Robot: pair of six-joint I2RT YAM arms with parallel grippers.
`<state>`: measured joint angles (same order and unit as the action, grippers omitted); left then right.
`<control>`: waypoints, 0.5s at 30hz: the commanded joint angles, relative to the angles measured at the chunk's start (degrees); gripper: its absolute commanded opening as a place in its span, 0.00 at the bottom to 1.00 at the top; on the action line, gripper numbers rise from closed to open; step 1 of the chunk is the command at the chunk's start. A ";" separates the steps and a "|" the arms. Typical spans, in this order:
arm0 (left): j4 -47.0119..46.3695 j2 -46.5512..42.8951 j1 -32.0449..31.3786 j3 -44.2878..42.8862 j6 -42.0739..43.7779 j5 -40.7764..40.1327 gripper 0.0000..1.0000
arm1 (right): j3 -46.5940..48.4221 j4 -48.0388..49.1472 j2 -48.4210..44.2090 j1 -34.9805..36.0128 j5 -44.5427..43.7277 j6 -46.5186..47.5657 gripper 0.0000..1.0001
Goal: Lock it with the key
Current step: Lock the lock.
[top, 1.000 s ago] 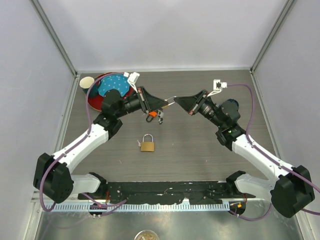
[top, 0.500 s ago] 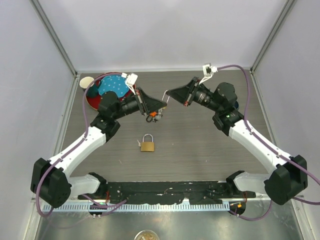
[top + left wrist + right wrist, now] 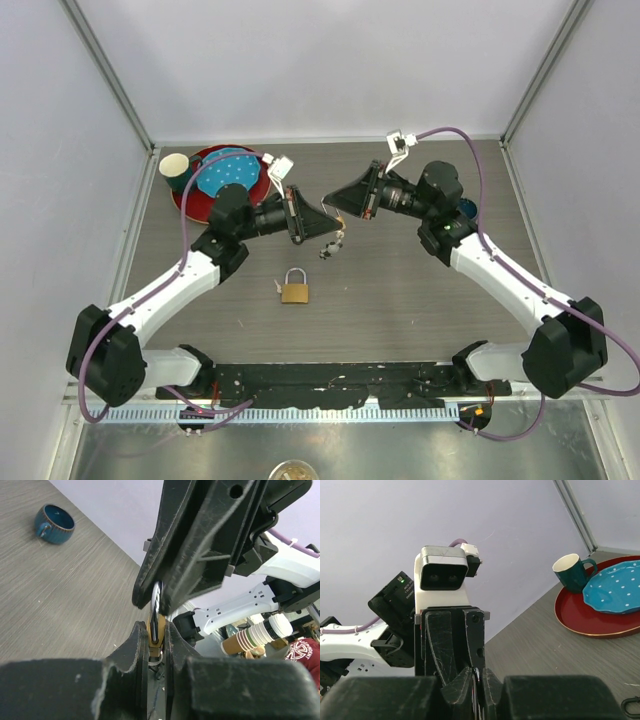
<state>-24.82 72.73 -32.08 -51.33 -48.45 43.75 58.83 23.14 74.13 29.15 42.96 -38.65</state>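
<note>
A brass padlock [image 3: 294, 288] lies on the table with its shackle up, a short way in front of both grippers. My left gripper [image 3: 323, 228] is held above the table, shut on a small brass padlock [image 3: 155, 630]. The key bunch [image 3: 332, 246] dangles just below it. My right gripper [image 3: 330, 200] meets the left one tip to tip. Its fingers [image 3: 172, 587] are opening around the silvery shackle sticking out of the left jaws. In the right wrist view that thin piece stands edge-on between the right gripper [image 3: 476, 674] fingers.
A red tray [image 3: 188, 203] with a blue dotted plate [image 3: 228, 172] sits at the back left, a teal cup [image 3: 175, 165] beside it. A blue mug [image 3: 55, 523] stands on the table's right side. Grey walls enclose three sides.
The right gripper swung left and up to the left gripper's tip and now opens around the held padlock's shackle. The left gripper turned right, and the dangling key bunch shifted right with it.
</note>
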 commanded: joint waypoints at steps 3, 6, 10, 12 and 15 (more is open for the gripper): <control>5.21 -0.57 -2.20 -0.96 5.03 -4.81 0.00 | 1.73 -0.98 -4.43 1.97 5.11 0.69 0.34; 7.06 -1.62 -1.85 -0.96 5.82 -4.37 0.00 | 1.38 -1.25 -5.66 -1.45 6.51 0.25 0.46; 7.42 -2.77 -1.24 -0.88 6.52 -2.62 0.00 | 1.03 -1.77 -6.19 -5.23 10.46 0.07 0.54; 7.59 -3.03 -1.24 -1.14 6.87 -0.78 0.00 | 0.94 -2.13 -5.84 -6.11 12.40 0.24 0.56; 8.30 -2.94 -1.06 -1.93 7.49 1.77 0.00 | 0.85 -2.48 -5.40 -6.21 15.66 0.33 0.57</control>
<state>-16.40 71.70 -33.50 -51.33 -42.78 41.98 58.83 19.03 69.63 22.92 52.60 -38.22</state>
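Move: The left hand has the small padlock's body in its fingers, with the keys hanging about 5 cm below it and some 2 cm back and 1 cm left. From the right hand, whose fingers are just around the shackle, that body lies about 3 cm back, 2 cm right and 3 cm below. The big padlock lies on the table, roughly 3 cm back, 9 cm left and 30 cm below the left hand. Easing back about 1 cm while its fingers spread to roughly half open, the right hand lets go of the small padlock's shackle, then draws off about 3 cm to the right and slightly up, away from the padlock. The left hand keeps its pinch on the body, sinking about 2 cm and rolling some 5 degrees, its left side rising. ##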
